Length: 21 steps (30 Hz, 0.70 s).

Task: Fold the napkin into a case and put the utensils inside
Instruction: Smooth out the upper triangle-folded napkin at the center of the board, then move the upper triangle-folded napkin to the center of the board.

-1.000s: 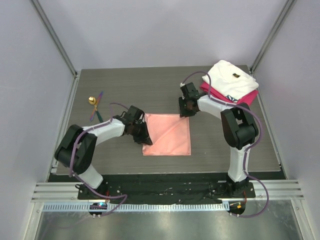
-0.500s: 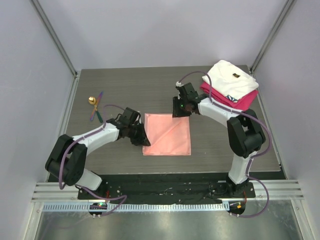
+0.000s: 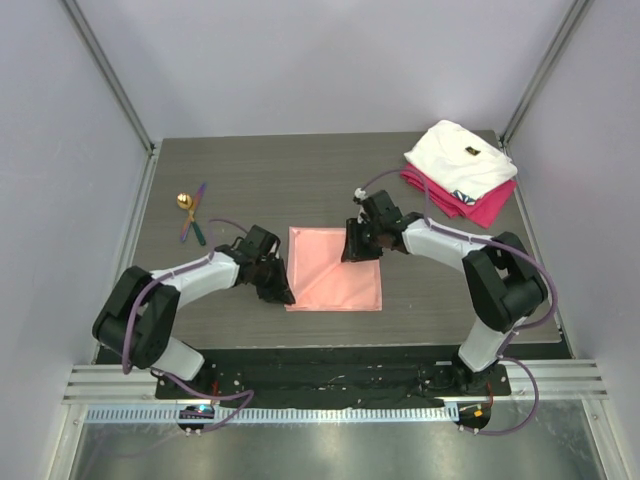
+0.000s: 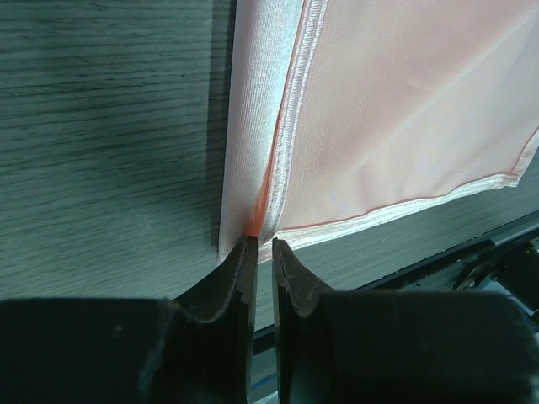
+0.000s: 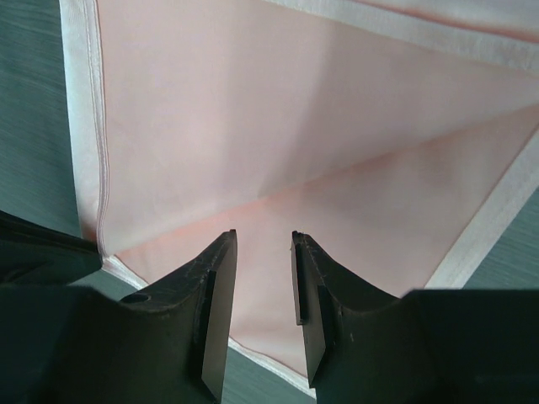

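Observation:
The salmon-pink napkin (image 3: 335, 270) lies flat on the dark table, with a diagonal crease across it. My left gripper (image 3: 286, 296) is low at its near-left corner. In the left wrist view, the left gripper (image 4: 263, 244) has only a narrow gap between its jaws, and its tips touch a raised ridge along the napkin (image 4: 404, 109) hem. The hem edge sits between them. My right gripper (image 3: 352, 250) hovers over the napkin's far right part. Its jaws stand open and empty above the cloth (image 5: 253, 126). The utensils (image 3: 191, 214), one with a gold bowl and others with purple and green handles, lie far left.
A folded white cloth (image 3: 462, 158) rests on a folded magenta cloth (image 3: 482, 204) at the table's back right corner. Metal frame rails line both sides of the table. The black base plate (image 3: 330, 378) runs along the near edge.
My right gripper has come up and toward me from the napkin's far right corner to over the cloth. My left gripper has slid nearer along the napkin's left edge to its near corner.

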{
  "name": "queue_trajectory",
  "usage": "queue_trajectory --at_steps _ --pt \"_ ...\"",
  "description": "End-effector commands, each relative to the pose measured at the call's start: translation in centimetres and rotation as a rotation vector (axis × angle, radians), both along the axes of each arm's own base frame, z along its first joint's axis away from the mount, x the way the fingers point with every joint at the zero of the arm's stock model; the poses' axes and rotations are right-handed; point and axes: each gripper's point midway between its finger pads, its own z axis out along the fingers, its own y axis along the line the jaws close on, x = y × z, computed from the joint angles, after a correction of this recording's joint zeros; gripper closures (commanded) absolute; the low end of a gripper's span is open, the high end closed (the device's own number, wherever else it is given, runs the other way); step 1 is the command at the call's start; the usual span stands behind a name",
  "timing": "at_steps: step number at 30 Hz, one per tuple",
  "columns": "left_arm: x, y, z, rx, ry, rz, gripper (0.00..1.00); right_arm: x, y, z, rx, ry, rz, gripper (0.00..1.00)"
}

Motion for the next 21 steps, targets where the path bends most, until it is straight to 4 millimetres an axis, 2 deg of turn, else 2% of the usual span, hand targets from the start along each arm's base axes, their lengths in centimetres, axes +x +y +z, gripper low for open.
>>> queue_trajectory --at_steps 1,4,5,7,8,9,11,12,13,15,16,17,18,19,20,21 --pt "0.5 -0.1 2.5 -0.029 -0.079 0.003 0.8 -0.5 0.2 3.2 0.065 -0.086 0.006 0.59" --pt "0.9 0.6 4.7 -0.016 -0.133 0.034 0.69 -0.7 -0.7 3.0 0.044 -0.1 -0.013 0.58" --pt "1.5 0.7 5.6 -0.01 -0.158 0.045 0.61 -0.8 -0.9 2.9 0.035 -0.101 -0.022 0.54" --pt "2.1 1.6 6.6 0.021 -0.181 0.063 0.55 -1.0 -1.3 2.8 0.035 -0.103 -0.049 0.5" --pt "3.1 1.7 7.9 0.015 -0.215 0.074 0.52 -1.1 -1.4 2.9 0.041 -0.103 -0.057 0.45" --pt "4.0 2.4 8.4 0.027 -0.229 0.101 0.5 -1.2 -1.1 3.2 0.068 -0.109 -0.062 0.43" --pt "5.9 3.9 9.4 0.073 -0.26 0.129 0.42 -2.5 -0.8 2.5 0.119 -0.06 -0.074 0.39" --pt "7.0 5.5 9.6 0.097 -0.255 0.175 0.42 -2.5 -0.6 2.5 0.143 -0.063 -0.084 0.38" --pt "7.8 6.3 10.0 0.112 -0.258 0.191 0.42 -3.6 -0.8 1.5 0.144 -0.032 -0.092 0.38" --pt "10.2 8.4 10.8 0.187 -0.281 0.219 0.42 -4.3 -1.1 1.0 0.143 0.0 -0.121 0.38" --pt "12.0 9.7 11.8 0.212 -0.316 0.251 0.41 -4.5 -1.2 1.1 0.134 -0.004 -0.125 0.38" --pt "13.2 11.7 11.7 0.297 -0.348 0.268 0.42 -4.8 -1.3 1.3 0.133 -0.005 -0.13 0.38" --pt "14.2 12.8 10.6 0.348 -0.332 0.272 0.42 -4.7 -1.5 1.5 0.13 -0.024 -0.148 0.38" --pt "15.6 14.5 10.9 0.384 -0.342 0.316 0.43 -4.9 -1.6 2.5 0.149 -0.053 -0.148 0.37" --pt "16.3 15.4 10.5 0.399 -0.332 0.334 0.43 -4.9 -1.7 2.9 0.154 -0.072 -0.146 0.37" --pt "17.2 15.7 8.8 0.396 -0.296 0.331 0.44 -4.9 -1.8 3.4 0.153 -0.086 -0.144 0.37"
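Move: The left hand is down at the napkin's near left corner, and the crossed utensils lie about 25 cm ahead and 25 cm to its left, a couple of cm lower; the napkin's middle is about 8 cm ahead and 10 cm to its right. The right hand hovers some 4 cm above the folded napkin, whose middle is about 3 cm back and 3 cm left of it. The napkin's near right corner lies roughly 14 cm back and 7 cm right. The left fingertips come free of the napkin's near left corner, rising first, then sweeping forward and left towards the utensils, about 15 cm forward and 11 cm each left and up, opening as the wrist tips up and turns counter-clockwise. Over the napkin, the right hand draws back some 6 cm and slightly right towards the near right corner, rising a little before sinking, fingers opening wider. ##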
